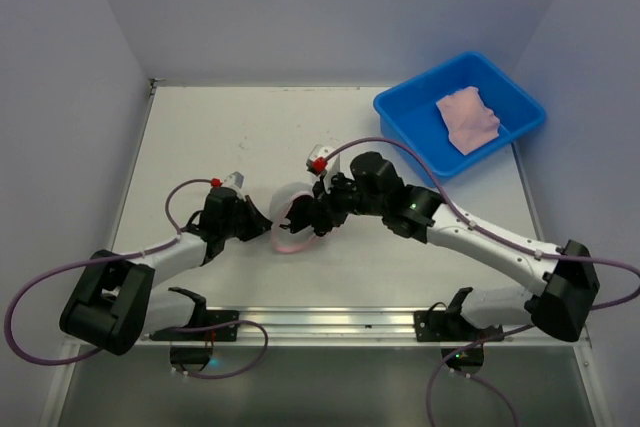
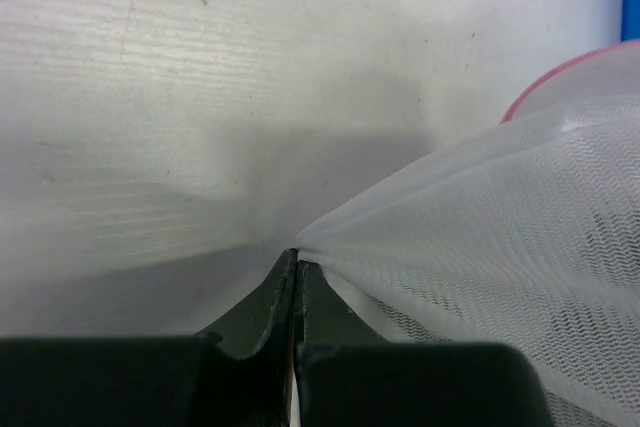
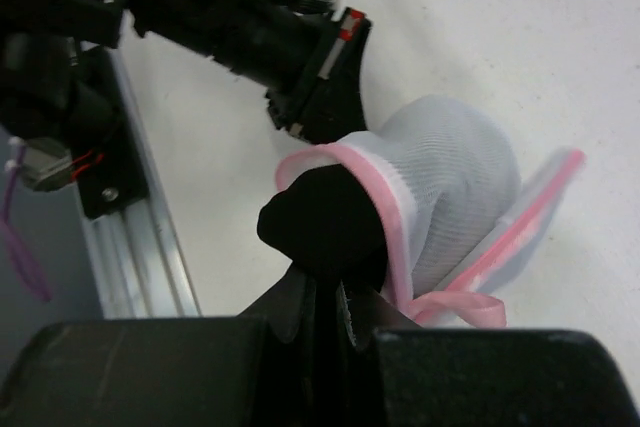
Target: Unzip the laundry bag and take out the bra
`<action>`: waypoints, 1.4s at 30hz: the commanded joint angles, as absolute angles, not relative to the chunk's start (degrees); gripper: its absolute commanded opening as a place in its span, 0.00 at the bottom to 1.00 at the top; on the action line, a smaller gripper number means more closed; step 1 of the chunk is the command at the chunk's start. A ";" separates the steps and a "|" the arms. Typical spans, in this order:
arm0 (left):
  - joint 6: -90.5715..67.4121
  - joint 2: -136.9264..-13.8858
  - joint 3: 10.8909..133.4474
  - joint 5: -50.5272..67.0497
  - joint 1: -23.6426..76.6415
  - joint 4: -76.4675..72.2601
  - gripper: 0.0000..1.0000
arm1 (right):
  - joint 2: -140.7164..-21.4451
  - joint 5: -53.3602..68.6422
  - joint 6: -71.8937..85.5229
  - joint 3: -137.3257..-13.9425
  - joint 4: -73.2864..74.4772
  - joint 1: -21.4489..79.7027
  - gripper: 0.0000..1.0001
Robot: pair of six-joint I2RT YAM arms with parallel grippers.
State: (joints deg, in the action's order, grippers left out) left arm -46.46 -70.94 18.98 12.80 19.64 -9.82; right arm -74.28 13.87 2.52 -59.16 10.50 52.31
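The laundry bag [image 1: 290, 209], a small white mesh pouch with pink zipper trim, lies at table centre between both grippers. Its mouth is open and the lid flap [image 3: 530, 217] hangs aside. My left gripper [image 2: 296, 259] is shut on the mesh [image 2: 500, 247] at the bag's left side; it shows in the top view [image 1: 258, 217] too. My right gripper [image 3: 335, 282] is shut on a black bra [image 3: 325, 222] that bulges out of the pink-rimmed mouth. In the top view the right gripper [image 1: 318, 215] sits at the bag's right edge.
A blue tub [image 1: 400, 112] stands at the back right with a pink cloth [image 1: 466, 119] in it. A metal rail [image 1: 320, 322] runs along the table's near edge. The left arm's wrist [image 3: 300, 37] is just left of the bag.
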 commanded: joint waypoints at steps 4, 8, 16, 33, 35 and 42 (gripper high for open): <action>-45.70 -72.51 21.62 10.89 19.42 -5.80 0.00 | -63.55 38.80 2.55 -64.15 13.62 42.29 0.00; -46.49 -72.86 21.88 12.30 19.34 -5.63 0.00 | -61.44 47.97 4.39 -67.14 16.43 37.01 0.00; -46.23 -71.19 22.85 12.66 19.25 -3.43 0.00 | -57.93 45.63 9.92 -69.78 14.15 31.91 0.00; -47.11 -62.23 16.79 15.29 19.34 -1.76 0.00 | -80.84 -13.97 14.58 -82.09 16.61 8.19 0.00; -47.02 -61.79 16.70 15.03 19.34 -1.76 0.00 | -87.78 -15.37 17.47 -83.40 16.61 6.51 0.00; -46.94 -62.49 16.79 15.21 19.34 -2.02 0.00 | -106.95 -11.96 21.44 -90.43 20.03 3.95 0.00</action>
State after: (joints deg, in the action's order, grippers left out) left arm -46.94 -62.57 16.97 14.00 19.57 -1.93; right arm -104.38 -12.47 18.02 -85.56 17.80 3.79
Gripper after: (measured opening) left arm 0.007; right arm 0.047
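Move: From the right hand, already pinching the bra at the laundry bag's mouth, the blue bin's middle lies about 31 cm ahead, 36 cm right and 17 cm lower; the pink cloth in it is 2 cm farther right of that middle and 1 cm farther out. The laundry bag is some 3 cm ahead, 6 cm left and 12 cm below. From the left hand, still holding the bag, the bin is about 28 cm ahead and 46 cm right, 2 cm higher. The right hand lifts the held bra clear, swings some 45 cm right-forward and sinks over the bin. ##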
